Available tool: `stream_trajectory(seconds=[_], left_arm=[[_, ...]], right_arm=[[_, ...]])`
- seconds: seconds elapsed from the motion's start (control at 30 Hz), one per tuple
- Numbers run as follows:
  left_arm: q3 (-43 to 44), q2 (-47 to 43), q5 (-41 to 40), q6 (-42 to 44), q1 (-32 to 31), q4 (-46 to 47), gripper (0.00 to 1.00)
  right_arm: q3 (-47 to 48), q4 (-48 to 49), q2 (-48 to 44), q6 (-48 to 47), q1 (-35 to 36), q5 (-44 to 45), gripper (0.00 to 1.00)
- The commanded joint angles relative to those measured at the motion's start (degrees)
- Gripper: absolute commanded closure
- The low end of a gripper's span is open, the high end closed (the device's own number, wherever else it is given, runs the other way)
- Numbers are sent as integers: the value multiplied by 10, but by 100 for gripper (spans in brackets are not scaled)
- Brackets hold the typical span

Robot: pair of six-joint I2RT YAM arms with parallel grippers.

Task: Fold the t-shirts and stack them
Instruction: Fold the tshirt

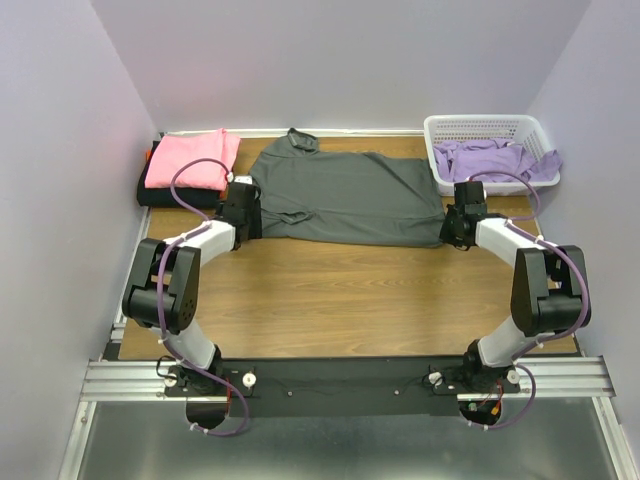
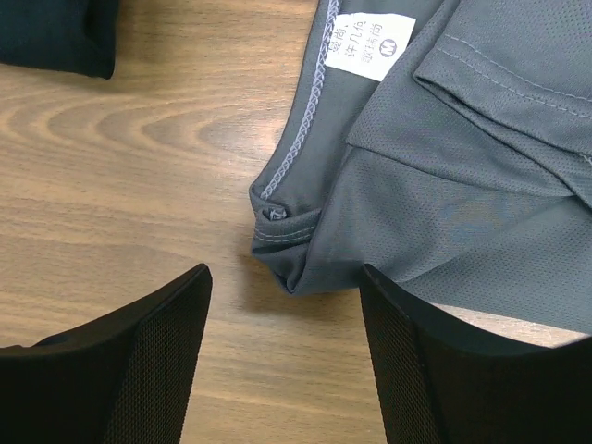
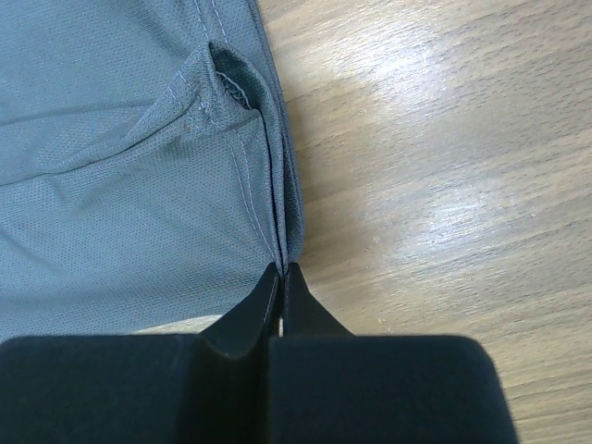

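A charcoal grey t-shirt [image 1: 345, 195] lies spread across the back middle of the table. My left gripper [image 2: 285, 324] hovers open at its left edge, and the bunched grey corner [image 2: 296, 264] lies just beyond the fingertips, not between them. My right gripper [image 3: 282, 271] is shut on the shirt's right hem edge [image 3: 277, 213]. A folded pink t-shirt [image 1: 190, 160] rests on a folded black t-shirt [image 1: 165, 195] at the back left. Lavender t-shirts [image 1: 490, 160] fill the basket.
A white lattice basket [image 1: 480, 127] stands at the back right corner. Lavender walls close in the table on three sides. A white size label [image 2: 368, 42] shows on the grey shirt's inside seam. Bare wood lies in front of the shirt.
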Motion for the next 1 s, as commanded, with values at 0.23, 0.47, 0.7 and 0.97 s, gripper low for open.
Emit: stream_trajectory(seconds=[0.23, 0.47, 0.7, 0.97], left_arm=[[20, 27, 7, 13, -8, -28, 48], [21, 33, 11, 17, -9, -29, 81], [26, 27, -5, 20, -9, -28, 100], [56, 20, -46, 31, -8, -43, 100]], right_arm=[[6, -9, -9, 5, -4, 6, 97], [3, -9, -14, 5, -4, 9, 97], [5, -10, -13, 5, -4, 19, 97], [2, -10, -8, 6, -4, 45, 98]])
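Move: The near-left corner of the folded grey t-shirt lies right between the left hand's open fingers, about 2 cm below. The white label is about 10 cm ahead of the left hand and 3 cm to the right; the pink shirt, on the folded stack, is roughly 17 cm ahead and 14 cm left. From the right hand, which already grips the near-right corner, the near-left corner is some 42 cm left and about 1 cm ahead. The left fingers shut fully on the t-shirt's near-left corner, pinching the gathered edge, as that hand sinks about 1.5 cm onto the cloth and draws back a touch; once shut, it begins to rise, by about half a centimetre. The right hand stays put and keeps its hold on the near-right corner. ##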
